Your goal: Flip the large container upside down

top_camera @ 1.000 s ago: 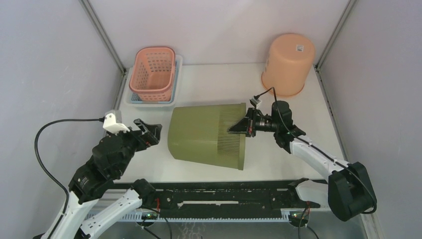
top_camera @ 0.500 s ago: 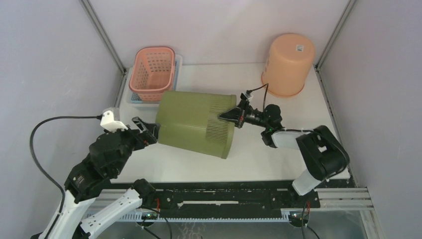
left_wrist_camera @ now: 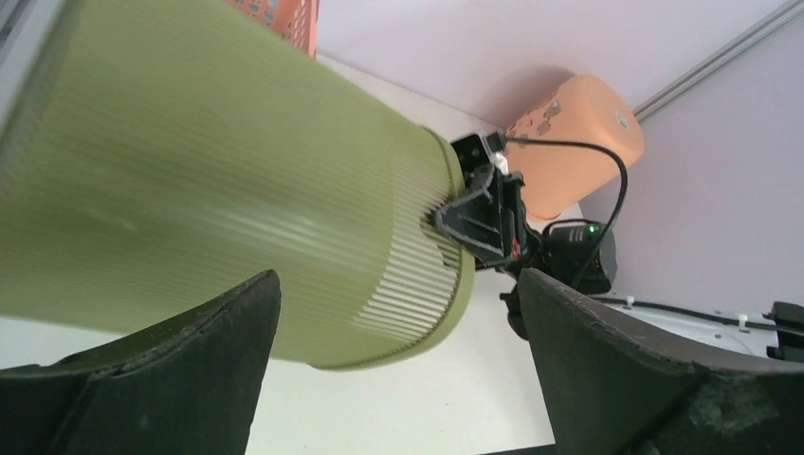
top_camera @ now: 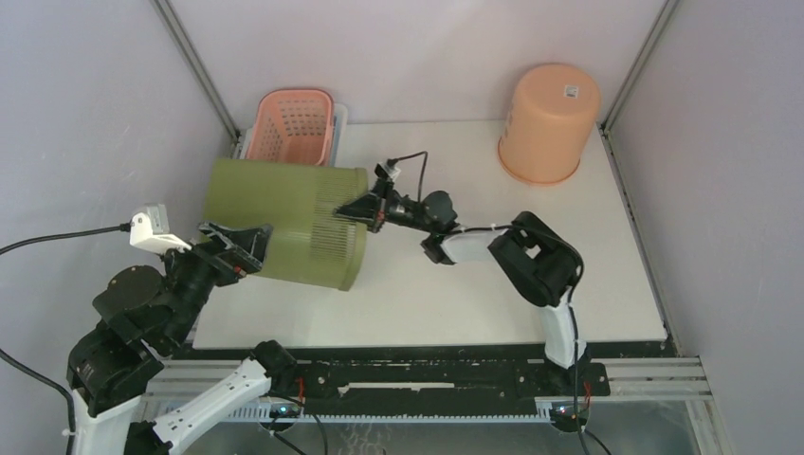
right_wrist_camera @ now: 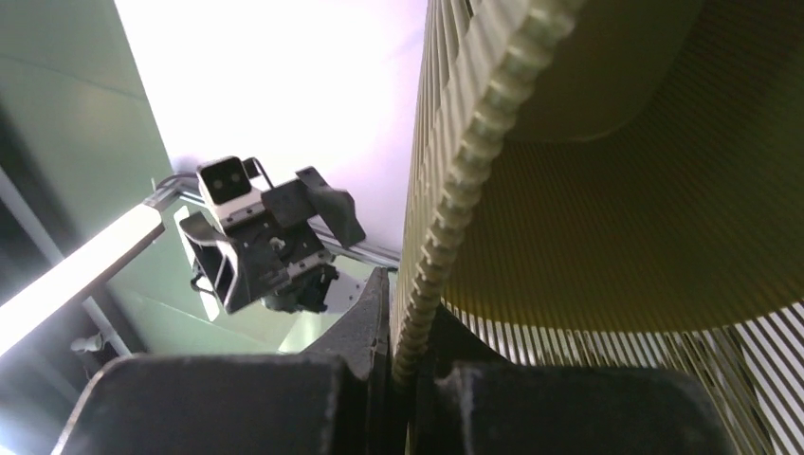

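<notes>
The large container [top_camera: 284, 223] is an olive-green ribbed bin. It lies on its side, held off the table, with its open mouth facing right. My right gripper [top_camera: 365, 210] is shut on the bin's rim [right_wrist_camera: 455, 190], one finger outside the wall and one inside, as the right wrist view [right_wrist_camera: 403, 327] shows. My left gripper [top_camera: 248, 248] stands open at the bin's near left side. In the left wrist view the bin [left_wrist_camera: 218, 190] fills the space ahead of the left gripper [left_wrist_camera: 396, 284], and nothing lies between its fingers.
An orange bucket [top_camera: 548, 123] stands upside down at the back right corner. A pink perforated basket [top_camera: 294, 128] sits in a pale tray at the back left, partly behind the raised bin. Walls close in on both sides.
The right gripper closed on the rim and carried the bin left and upward across the table. The left arm drew back to the left, still open.
</notes>
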Controlling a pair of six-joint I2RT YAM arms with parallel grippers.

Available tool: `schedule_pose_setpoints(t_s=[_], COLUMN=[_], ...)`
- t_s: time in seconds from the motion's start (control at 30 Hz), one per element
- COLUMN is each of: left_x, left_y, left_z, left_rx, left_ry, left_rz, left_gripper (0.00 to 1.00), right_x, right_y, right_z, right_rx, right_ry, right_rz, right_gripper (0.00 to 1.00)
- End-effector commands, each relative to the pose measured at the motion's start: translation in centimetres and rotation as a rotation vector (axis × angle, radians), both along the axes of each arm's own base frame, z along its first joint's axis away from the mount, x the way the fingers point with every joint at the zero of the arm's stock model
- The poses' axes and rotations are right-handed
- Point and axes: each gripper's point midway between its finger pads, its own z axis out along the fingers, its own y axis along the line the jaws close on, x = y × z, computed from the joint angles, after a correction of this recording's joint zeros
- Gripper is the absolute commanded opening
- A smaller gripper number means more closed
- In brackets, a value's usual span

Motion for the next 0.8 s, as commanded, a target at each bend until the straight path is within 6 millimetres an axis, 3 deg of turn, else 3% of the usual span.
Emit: schedule_pose_setpoints(t_s=[0.0, 0.23, 0.4, 0.5, 0.6, 0.7, 0.77], left_x=[-0.7, -1.3, -1.5, -1.6, -1.5, -1.5, -1.4], left_y=[1.0, 2.0, 2.4, 2.6, 2.6, 2.6, 2.6], left_z=[0.7, 0.7, 0.8, 0.7, 0.4, 0.1, -0.1], left_rx=[0.015, 0.021, 0.022, 0.024, 0.028, 0.03, 0.03], left_ry=[-0.017, -0.023, -0.024, -0.023, -0.019, -0.017, -0.015], left_rz=[0.01, 0.032, 0.044, 0.05, 0.055, 0.058, 0.06], left_gripper=[1.0, 1.0, 1.0, 1.0, 1.0, 1.0, 1.0], right_x=[0.5, 1.5, 1.5, 1.2, 0.9, 0.4, -0.2], right_y=[1.2, 7.3, 10.5, 11.6, 12.4, 12.2, 11.4], right_z=[8.2, 5.9, 4.3, 3.1, 0.3, -3.2, -4.3], right_rx=[0.309, 0.39, 0.455, 0.465, 0.404, 0.296, 0.23], right_ry=[-0.154, -0.06, -0.029, -0.022, -0.003, 0.012, -0.012], right_rz=[-0.084, -0.058, -0.045, -0.038, -0.031, -0.041, -0.053], right_gripper=[0.0, 0.0, 0.0, 0.0, 0.0, 0.0, 0.0])
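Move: The right hand already pinches the rim of the large green container, whose middle is about 14 cm to its left, level fore and aft, and some 4 cm lower. The open left gripper waits roughly 15 cm left of that hand, 10 cm nearer the base and 11 cm higher. The pink basket and the white tray under it stand some 24 cm ahead and 19 cm left of the right hand, well below. From the left hand the green container lies about 11 cm ahead, 2 cm right and 12 cm down. Keeping its pinch on the rim, the right hand swings the container about 14 cm to the left across the front of the open left gripper, first rising slightly and bowing a couple of centimetres forward, then drawing back and sinking to end some 6 cm lower, while its fingers tip up about 10 degrees and lift the closed end. The left hand, still wide open, eases about 2 cm left and a little back. ##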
